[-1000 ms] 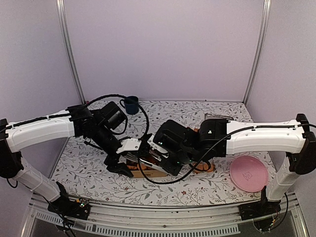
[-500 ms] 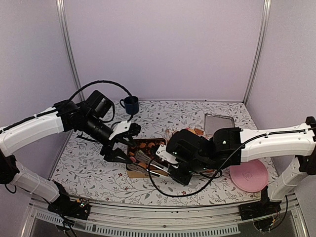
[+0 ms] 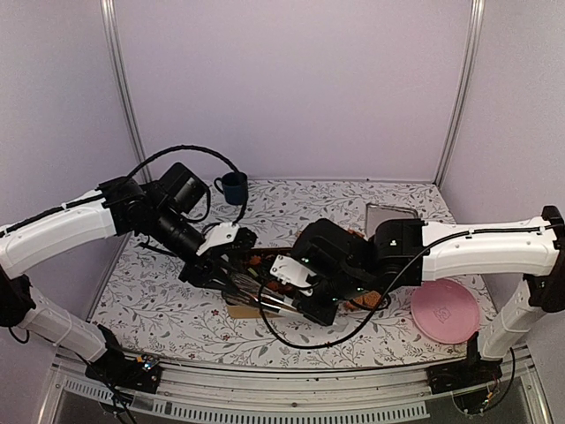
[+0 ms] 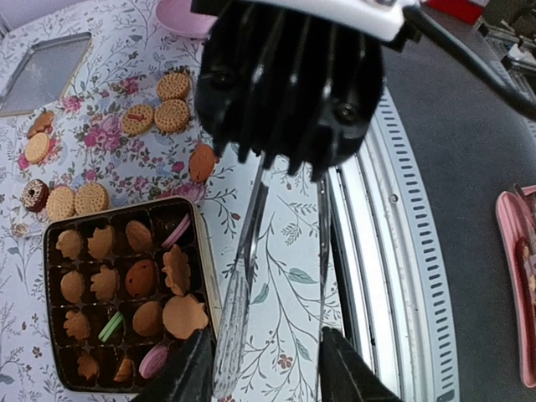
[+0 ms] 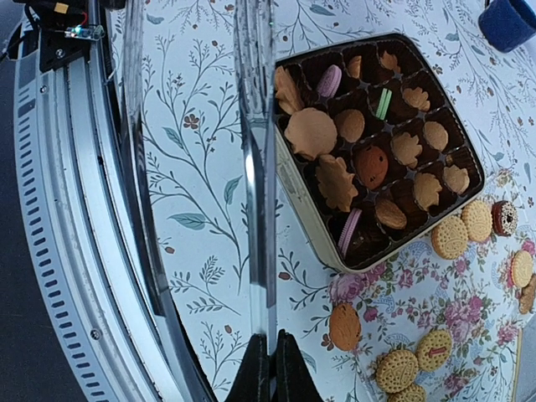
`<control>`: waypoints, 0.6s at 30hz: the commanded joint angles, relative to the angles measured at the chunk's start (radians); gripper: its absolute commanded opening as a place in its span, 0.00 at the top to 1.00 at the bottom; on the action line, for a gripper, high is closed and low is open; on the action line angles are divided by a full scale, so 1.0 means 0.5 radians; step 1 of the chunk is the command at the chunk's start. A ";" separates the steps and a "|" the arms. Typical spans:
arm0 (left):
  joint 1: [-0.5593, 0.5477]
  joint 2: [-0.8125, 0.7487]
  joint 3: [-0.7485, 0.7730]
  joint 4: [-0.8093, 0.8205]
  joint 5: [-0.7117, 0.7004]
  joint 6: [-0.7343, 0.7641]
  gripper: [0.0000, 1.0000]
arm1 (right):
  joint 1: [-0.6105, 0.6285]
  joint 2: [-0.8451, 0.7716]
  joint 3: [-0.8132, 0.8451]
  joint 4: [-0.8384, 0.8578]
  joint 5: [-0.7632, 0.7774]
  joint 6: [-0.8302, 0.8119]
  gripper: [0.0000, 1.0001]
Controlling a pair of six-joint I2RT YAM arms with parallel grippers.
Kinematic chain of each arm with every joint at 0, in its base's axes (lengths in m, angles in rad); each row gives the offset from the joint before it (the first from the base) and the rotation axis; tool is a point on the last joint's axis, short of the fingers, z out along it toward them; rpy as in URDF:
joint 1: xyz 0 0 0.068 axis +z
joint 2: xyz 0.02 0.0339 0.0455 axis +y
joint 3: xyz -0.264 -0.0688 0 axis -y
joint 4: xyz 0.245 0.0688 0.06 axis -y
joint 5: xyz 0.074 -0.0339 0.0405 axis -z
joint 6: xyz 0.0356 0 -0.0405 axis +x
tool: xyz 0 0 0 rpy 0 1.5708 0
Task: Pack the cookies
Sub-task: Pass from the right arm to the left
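An open square tin point(image 3: 250, 310) point(image 4: 205, 276) point(image 5: 301, 205) sits mid-table, its dark cups filled with golden, pink, green and brown cookies point(image 4: 184, 314) point(image 5: 310, 132). More loose cookies point(image 4: 172, 84) point(image 5: 398, 368) lie on the floral mat beyond it. Metal tongs point(image 3: 265, 299) point(image 4: 234, 310) point(image 5: 255, 184) hang over the table beside the tin's near wall. My right gripper point(image 3: 305, 305) point(image 5: 272, 364) is shut on one thin end of them. My left gripper point(image 3: 228, 274) point(image 4: 268, 368) brackets both tong arms, its fingers point(image 4: 197, 368) against the metal.
A pink plate point(image 3: 445, 310) lies at the near right. A blue cup point(image 3: 234, 187) point(image 5: 511, 21) stands at the back. A flat metal lid point(image 3: 391, 216) point(image 4: 46, 71) rests at the back right. The ridged front rail point(image 4: 402, 251) runs just beside the tongs.
My left jaws have narrowed onto the tongs' arms. The left arm rose; the right arm stayed nearly in place.
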 commanded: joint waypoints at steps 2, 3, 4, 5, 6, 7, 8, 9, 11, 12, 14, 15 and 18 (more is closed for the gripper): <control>-0.032 -0.028 -0.015 -0.013 -0.128 0.046 0.55 | -0.057 -0.027 0.033 0.016 -0.132 -0.076 1.00; -0.033 -0.038 -0.008 -0.008 -0.170 0.047 0.49 | -0.059 -0.028 0.029 -0.001 -0.138 -0.082 1.00; -0.032 -0.048 0.002 0.017 -0.234 0.030 0.40 | -0.061 -0.024 0.029 -0.018 -0.137 -0.085 1.00; -0.031 -0.061 0.011 0.045 -0.289 0.015 0.34 | -0.062 -0.020 0.028 -0.034 -0.136 -0.092 1.00; -0.032 -0.070 0.025 0.053 -0.332 0.023 0.31 | -0.063 -0.020 0.028 -0.045 -0.131 -0.092 1.00; -0.031 -0.071 0.042 0.051 -0.367 0.035 0.30 | -0.063 -0.019 0.028 -0.048 -0.130 -0.095 1.00; -0.031 -0.069 0.061 0.040 -0.390 0.044 0.29 | -0.063 -0.019 0.028 -0.053 -0.128 -0.097 1.00; -0.031 -0.067 0.075 0.036 -0.409 0.049 0.28 | -0.063 -0.022 0.026 -0.054 -0.124 -0.098 1.00; -0.032 -0.066 0.103 0.036 -0.439 0.046 0.28 | -0.065 -0.022 0.025 -0.059 -0.124 -0.102 1.00; -0.031 -0.067 0.119 0.031 -0.445 0.035 0.27 | -0.066 -0.020 0.025 -0.064 -0.128 -0.102 1.00; -0.030 -0.070 0.165 0.017 -0.446 0.026 0.27 | -0.066 -0.017 0.019 -0.066 -0.127 -0.102 1.00; -0.033 -0.068 0.181 -0.001 -0.416 0.029 0.27 | -0.067 -0.016 0.014 -0.068 -0.125 -0.103 1.00; -0.044 -0.054 0.184 -0.088 -0.313 0.056 0.31 | -0.088 -0.009 0.016 -0.065 -0.133 -0.112 1.00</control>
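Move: The tongs' free ends lie right at the left hand, between its part-closed fingers. For the right hand, which holds the tongs, these ends are about 24 cm to its left, 3 cm ahead and 4 cm above. From the left hand, the cookie box is roughly 11 cm ahead, 7 cm right and 18 cm below; a loose oval cookie lies some 7 cm ahead, 20 cm right and 19 cm below. The left fingers spread from about half open to nearly three-quarters, easing their squeeze on the tongs' two legs, while the hand slides about 2.5 cm forward towards the box, rises a centimetre late on and swings its fingertips some 10 degrees forward. The right gripper stays shut on the tongs and keeps them stretched out towards the left hand, shifting them only about a centimetre forward and to the right. ##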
